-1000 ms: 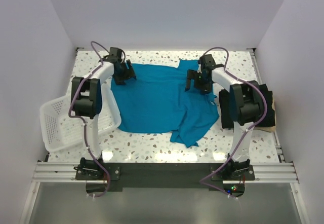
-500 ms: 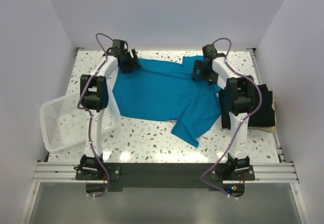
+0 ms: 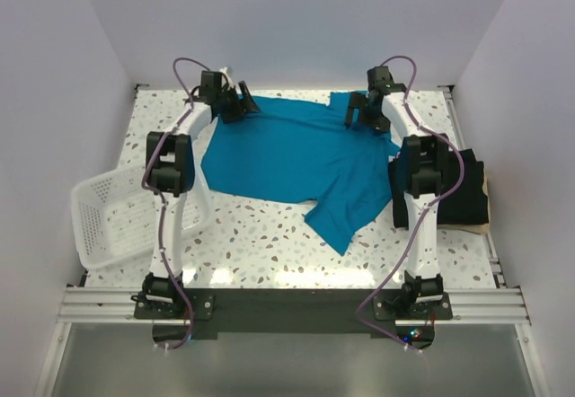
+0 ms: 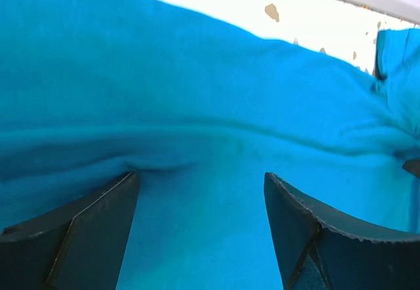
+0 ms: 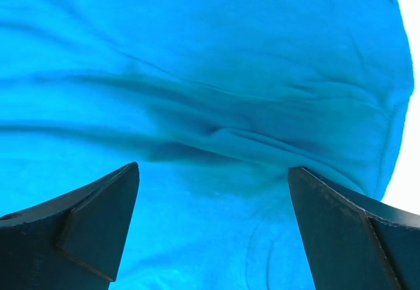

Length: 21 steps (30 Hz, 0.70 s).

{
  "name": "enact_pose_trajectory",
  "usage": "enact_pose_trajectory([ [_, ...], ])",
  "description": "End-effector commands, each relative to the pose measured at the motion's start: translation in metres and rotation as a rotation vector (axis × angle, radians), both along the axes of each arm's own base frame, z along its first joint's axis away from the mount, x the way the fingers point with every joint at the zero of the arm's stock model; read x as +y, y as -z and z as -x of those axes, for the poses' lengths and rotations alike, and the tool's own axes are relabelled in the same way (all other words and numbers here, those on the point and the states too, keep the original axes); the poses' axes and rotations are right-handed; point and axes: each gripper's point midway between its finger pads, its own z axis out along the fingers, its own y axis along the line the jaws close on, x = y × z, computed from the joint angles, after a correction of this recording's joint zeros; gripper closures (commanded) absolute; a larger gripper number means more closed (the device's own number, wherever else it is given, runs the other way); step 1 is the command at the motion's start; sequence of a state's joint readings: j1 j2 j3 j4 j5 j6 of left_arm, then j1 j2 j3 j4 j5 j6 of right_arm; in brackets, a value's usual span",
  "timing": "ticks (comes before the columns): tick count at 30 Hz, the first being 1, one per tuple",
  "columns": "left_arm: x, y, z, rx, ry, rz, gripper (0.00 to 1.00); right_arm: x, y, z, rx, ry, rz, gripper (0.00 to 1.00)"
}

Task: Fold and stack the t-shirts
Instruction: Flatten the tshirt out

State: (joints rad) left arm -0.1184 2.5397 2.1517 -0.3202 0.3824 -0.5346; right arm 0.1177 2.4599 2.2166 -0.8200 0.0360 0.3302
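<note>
The teal-blue t-shirt (image 3: 287,150) lies spread across the middle of the table, one part trailing toward the front (image 3: 341,222). My left gripper (image 3: 241,105) presses on it near its far-left corner, open. My right gripper (image 3: 358,114) is over its far-right corner, also open. In the left wrist view the teal cloth (image 4: 197,106) fills the frame under the left gripper (image 4: 201,178), fingers wide apart. The right wrist view shows wrinkled teal cloth (image 5: 210,73) under the spread right gripper (image 5: 213,168). The black t-shirt (image 3: 469,195) lies at the table's right edge, partly behind the right arm.
A white mesh basket (image 3: 99,226) sits tilted at the table's left edge. White walls close the table in at the back and both sides. Speckled tabletop (image 3: 260,249) shows in front of the teal shirt.
Both grippers have moved toward the far edge of the table. The teal shirt's far edge has shifted back with them and lies flatter and wider.
</note>
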Motion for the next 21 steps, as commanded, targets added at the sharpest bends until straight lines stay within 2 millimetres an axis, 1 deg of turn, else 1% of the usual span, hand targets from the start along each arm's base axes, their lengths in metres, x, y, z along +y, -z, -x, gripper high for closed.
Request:
enact_pose_trajectory([
  [1, 0.002, -0.054, 0.005, -0.108, 0.011, 0.000, 0.18, 0.023, -0.077, -0.015, -0.186, -0.108, -0.072, 0.01],
  [2, 0.005, -0.081, 0.008, -0.150, 0.000, -0.003, 0.18, 0.028, -0.079, -0.012, -0.194, -0.131, -0.072, 0.01],
  [3, 0.008, -0.074, 0.018, -0.126, -0.007, -0.012, 0.18, 0.036, -0.098, -0.008, -0.227, -0.158, -0.089, 0.01],
  [4, 0.010, -0.078, 0.023, -0.130, -0.015, -0.018, 0.18, 0.040, -0.102, -0.004, -0.233, -0.175, -0.094, 0.01],
  [5, 0.013, -0.093, 0.029, -0.143, -0.028, -0.023, 0.18, 0.050, -0.098, 0.004, -0.223, -0.203, -0.100, 0.01],
  [6, 0.019, -0.081, 0.037, -0.105, -0.054, -0.048, 0.18, 0.056, -0.099, 0.010, -0.218, -0.217, -0.108, 0.01],
  [7, 0.023, -0.081, 0.047, -0.071, -0.067, -0.063, 0.18, 0.064, -0.097, 0.022, -0.201, -0.239, -0.124, 0.01],
  [8, 0.030, -0.070, 0.053, -0.032, -0.091, -0.093, 0.18, 0.075, -0.094, 0.030, -0.186, -0.256, -0.135, 0.01],
  [9, 0.033, -0.062, 0.060, 0.005, -0.102, -0.110, 0.18, 0.082, -0.090, 0.037, -0.168, -0.267, -0.141, 0.01],
  [10, 0.035, -0.050, 0.071, 0.063, -0.105, -0.125, 0.18, 0.088, -0.089, 0.044, -0.159, -0.275, -0.147, 0.01],
  [11, 0.038, -0.044, 0.075, 0.084, -0.107, -0.131, 0.18, 0.099, -0.074, 0.057, -0.118, -0.295, -0.156, 0.01],
  [12, 0.039, -0.032, 0.084, 0.118, -0.098, -0.134, 0.18, 0.103, -0.066, 0.064, -0.095, -0.290, -0.164, 0.01],
  [13, 0.039, -0.027, 0.087, 0.129, -0.096, -0.135, 0.18, 0.107, -0.060, 0.070, -0.073, -0.292, -0.175, 0.01],
  [14, 0.040, -0.023, 0.090, 0.135, -0.097, -0.136, 0.18, 0.112, -0.047, 0.081, -0.034, -0.299, -0.202, 0.01],
  [15, 0.042, -0.016, 0.094, 0.152, -0.100, -0.141, 0.18, 0.114, -0.042, 0.086, -0.014, -0.282, -0.226, 0.01],
  [17, 0.049, -0.007, 0.095, 0.172, -0.117, -0.157, 0.18, 0.114, -0.027, 0.094, 0.018, -0.259, -0.243, 0.01],
  [19, 0.056, 0.002, 0.094, 0.188, -0.143, -0.169, 0.18, 0.116, -0.020, 0.098, 0.035, -0.254, -0.251, 0.01],
  [20, 0.061, 0.009, 0.092, 0.207, -0.163, -0.160, 0.18, 0.115, -0.013, 0.100, 0.048, -0.249, -0.251, 0.01],
  [21, 0.062, 0.011, 0.091, 0.213, -0.167, -0.145, 0.18, 0.114, -0.009, 0.100, 0.056, -0.246, -0.247, 0.01],
])
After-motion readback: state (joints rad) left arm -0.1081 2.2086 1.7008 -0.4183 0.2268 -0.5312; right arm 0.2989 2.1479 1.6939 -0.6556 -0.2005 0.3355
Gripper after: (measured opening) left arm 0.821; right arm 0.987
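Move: The t-shirt lies spread under both open hands, hardly 1 cm below them; its middle is about 19 cm back and 22 cm right of the left hand, and 16 cm back and 23 cm left of the right. A shallow wrinkle runs between the hands, its middle some 20 cm right and 4 cm back of the left hand. The white basket is roughly 34 cm left and 41 cm back of the left hand; the black cloth is some 27 cm right and 29 cm back of the right hand. Off the t-shirt's far part both hands come free, arch up and back towards its middle, and sink again to about their starting height, fingers staying open. The left hand rises about 5 cm and goes back 10 cm, drifting left and tipping further down; the right hops higher, going equally back and left, some 11 cm each, and turns about 15 degrees counter-clockwise. ##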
